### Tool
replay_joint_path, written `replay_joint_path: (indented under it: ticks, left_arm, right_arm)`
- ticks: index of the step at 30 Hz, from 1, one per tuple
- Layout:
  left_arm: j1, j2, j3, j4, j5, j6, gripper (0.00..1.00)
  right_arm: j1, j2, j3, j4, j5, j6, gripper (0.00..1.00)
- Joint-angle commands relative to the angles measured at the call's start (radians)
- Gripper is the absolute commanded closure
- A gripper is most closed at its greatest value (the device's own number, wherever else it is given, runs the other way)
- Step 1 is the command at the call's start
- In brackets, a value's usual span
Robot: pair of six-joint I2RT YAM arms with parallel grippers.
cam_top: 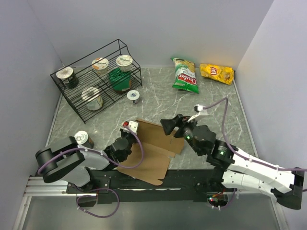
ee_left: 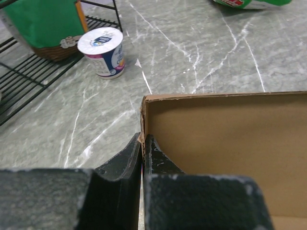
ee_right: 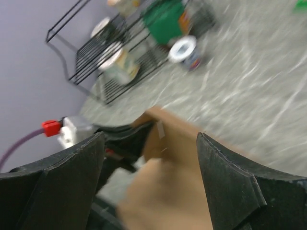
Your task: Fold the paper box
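The paper box, a brown cardboard sheet with flaps, lies partly raised at the near middle of the table. My left gripper is shut on its left edge. In the left wrist view the fingertips pinch the corner of an upright cardboard wall. My right gripper hovers open over the sheet's right side. In the blurred right wrist view its fingers stand wide apart above the cardboard, touching nothing that I can make out.
A black wire rack holding yogurt cups stands at the back left. Loose cups sit at the rack's front and near the left arm. A green chip bag and a yellow one lie at the back right.
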Motion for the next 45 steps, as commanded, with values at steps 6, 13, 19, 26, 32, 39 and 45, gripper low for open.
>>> replay_joint_path:
  ticks: [6,13,19,26,32,39,45]
  left_arm:
    - [-0.054,0.032,-0.035,0.191,-0.140,0.049,0.99]
    - [-0.063,0.026,-0.050,0.221,-0.160,0.052,0.99]
    - [-0.061,0.024,-0.050,0.281,-0.106,0.127,0.99]
    - [-0.020,-0.003,-0.067,0.346,0.049,0.181,0.99]
    - [0.029,-0.008,-0.070,0.401,0.105,0.195,0.99]
    - [0.060,0.041,-0.044,0.442,0.168,0.207,0.99]
    - [0.070,0.058,-0.052,0.458,0.187,0.178,0.99]
  right_arm:
    - [-0.074,0.156,-0.026,0.006,-0.158,0.397,0.18]
    - [-0.059,0.151,-0.120,0.101,-0.091,0.590,0.22]
    - [-0.080,0.222,0.057,0.097,-0.058,0.165,0.20]
    - [-0.431,0.261,0.173,0.066,-0.639,-0.130,0.17]
    - [-0.543,0.375,0.314,-0.080,-1.066,-0.482,0.19]
    - [-0.574,0.464,0.301,-0.098,-1.222,-0.611,0.37]
    - [-0.533,0.426,0.196,-0.032,-1.091,-0.684,0.54]
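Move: The right gripper is empty and wide open. The middle of the box's raised far wall is about 8 cm ahead of it, 2 cm left and 17 cm below. The wall's left corner, already pinched by the left gripper, lies 12 cm ahead, 13 cm left and 15 cm below; the flat near panel is 3 cm ahead, 9 cm left, 26 cm down. From the left gripper the wall's middle is some 2 cm back, 9 cm right and 4 cm down. Keep the left gripper shut on the wall's corner, raising it a centimetre or so and tipping its fingers slightly up. Dip the right gripper about 9 cm and edge it left, lift it back up and swing it forward, then ease back, left and down over the wall's rim. Turn it some 40 degrees counter-clockwise with a roll as you come down, half closing the fingers. ##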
